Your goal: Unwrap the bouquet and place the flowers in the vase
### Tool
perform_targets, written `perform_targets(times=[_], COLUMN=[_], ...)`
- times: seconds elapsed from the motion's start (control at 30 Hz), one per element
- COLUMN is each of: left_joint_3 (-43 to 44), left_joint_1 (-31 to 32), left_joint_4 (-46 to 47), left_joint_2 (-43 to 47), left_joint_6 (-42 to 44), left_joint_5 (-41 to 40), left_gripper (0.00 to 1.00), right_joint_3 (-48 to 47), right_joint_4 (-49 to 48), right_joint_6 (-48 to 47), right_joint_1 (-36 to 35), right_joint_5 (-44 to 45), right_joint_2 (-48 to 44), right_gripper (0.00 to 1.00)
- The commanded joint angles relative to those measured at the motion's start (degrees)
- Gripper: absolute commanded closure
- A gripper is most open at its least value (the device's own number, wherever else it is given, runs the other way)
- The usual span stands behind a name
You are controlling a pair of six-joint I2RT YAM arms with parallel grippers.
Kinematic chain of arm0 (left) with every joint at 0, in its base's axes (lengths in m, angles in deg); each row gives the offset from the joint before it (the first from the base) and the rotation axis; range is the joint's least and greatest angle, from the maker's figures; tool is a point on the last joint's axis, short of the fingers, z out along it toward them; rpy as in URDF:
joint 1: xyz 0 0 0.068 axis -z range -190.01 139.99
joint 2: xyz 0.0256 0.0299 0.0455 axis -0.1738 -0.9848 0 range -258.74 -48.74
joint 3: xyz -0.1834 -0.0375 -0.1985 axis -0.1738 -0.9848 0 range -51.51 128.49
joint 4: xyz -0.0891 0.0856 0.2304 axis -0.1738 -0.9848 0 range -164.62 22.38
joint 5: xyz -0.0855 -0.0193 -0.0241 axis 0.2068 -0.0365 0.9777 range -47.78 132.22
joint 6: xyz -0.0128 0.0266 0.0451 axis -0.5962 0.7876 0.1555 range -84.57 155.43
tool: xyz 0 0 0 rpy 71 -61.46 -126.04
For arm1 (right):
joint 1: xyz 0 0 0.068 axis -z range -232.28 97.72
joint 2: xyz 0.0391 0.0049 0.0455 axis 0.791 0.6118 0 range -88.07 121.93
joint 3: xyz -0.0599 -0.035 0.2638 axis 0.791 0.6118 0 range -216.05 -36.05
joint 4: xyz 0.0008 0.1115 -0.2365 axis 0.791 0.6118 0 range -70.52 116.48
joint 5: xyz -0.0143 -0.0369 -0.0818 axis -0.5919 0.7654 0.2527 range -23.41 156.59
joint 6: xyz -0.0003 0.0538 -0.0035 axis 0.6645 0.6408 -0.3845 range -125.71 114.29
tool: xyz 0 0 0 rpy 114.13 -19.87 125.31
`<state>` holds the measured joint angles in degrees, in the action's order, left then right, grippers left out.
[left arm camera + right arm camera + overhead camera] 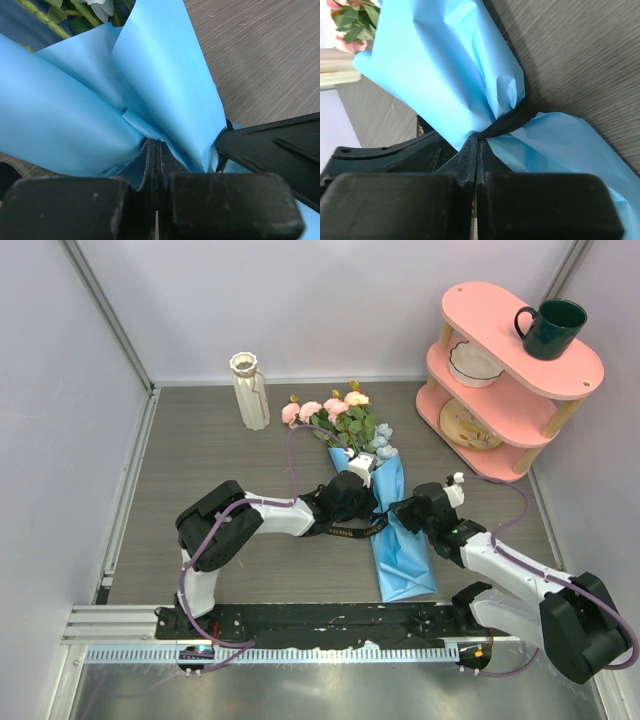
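Observation:
The bouquet lies on the table, its flowers [335, 412] pointing to the back and its blue paper wrap [405, 560] fanning toward me. A black gold-lettered ribbon [350, 531] cinches the waist, one end trailing left. My left gripper [374, 503] is shut, its tips [154, 144] pressed into the wrap's fold [165, 65]; nothing shows between them. From the right, my right gripper [396, 511] meets it, shut [479, 136] on the ribbon [512, 120] where it circles the wrap [435, 65]. The cream ribbed vase [250, 390] stands upright at the back left, apart from both arms.
A pink three-tier shelf [575, 375] stands at the back right with a dark green mug [550, 328] on top, a white bowl [475, 362] on the middle tier and a plate [468, 425] below. Pale walls enclose the table on three sides.

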<state>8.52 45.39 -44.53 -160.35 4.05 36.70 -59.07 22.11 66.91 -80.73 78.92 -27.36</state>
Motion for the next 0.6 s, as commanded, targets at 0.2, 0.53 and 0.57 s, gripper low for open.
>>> perform_targets(times=[0.2,0.53,0.57], left_joint_3=[2.99,3.08,3.08], left_joint_1=[0.50,0.41,0.41], left_joint_4=[-5.07,-5.86,-5.87], left_joint_2=[-1.77,-1.68,-1.59], left_joint_6=[-0.18,0.09,0.17], left_joint_5=[-1.16,-1.69,-1.86], left_gripper=[1.00,1.00,1.00], right_joint_3=[-3.60,-13.44,-14.93], right_joint_4=[3.24,14.32,16.24], right_joint_6=[-0.19,-14.32,-15.57], right_joint_1=[-0.03,-0.12,-0.12], right_joint_5=[5.94,16.83,18.06], right_joint_2=[-10.34,-18.34,-18.69], right_gripper=[0.99,0.99,0.99])
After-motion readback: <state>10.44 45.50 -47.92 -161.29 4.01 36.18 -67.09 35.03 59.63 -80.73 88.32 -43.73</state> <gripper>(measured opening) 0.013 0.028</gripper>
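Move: The right fingers are already shut on the black ribbon, whose crossing on the blue wrapper lies about 2 cm to their left, 1 cm back and 1 cm below. From that hand the flower heads are some 21 cm ahead, 12 cm left and 3 cm lower; the wrapper's closed end is about 17 cm back, 2 cm right and 4 cm lower. From the shut left fingers the same ribbon crossing is roughly 2 cm right, 1 cm back and 1 cm below. Keeping its pinch on the black ribbon, the right hand draws it up off the wrapper by about 9 cm, slowly at first and then faster, drifting some 3 cm to the right and away from the left hand as its fingers tip upward by roughly 15 degrees. The left hand stays down at the wrapper with its fingers still shut at the ribbon crossing, sinking less than a centimetre, while the ribbon is pulled away from beside it. ##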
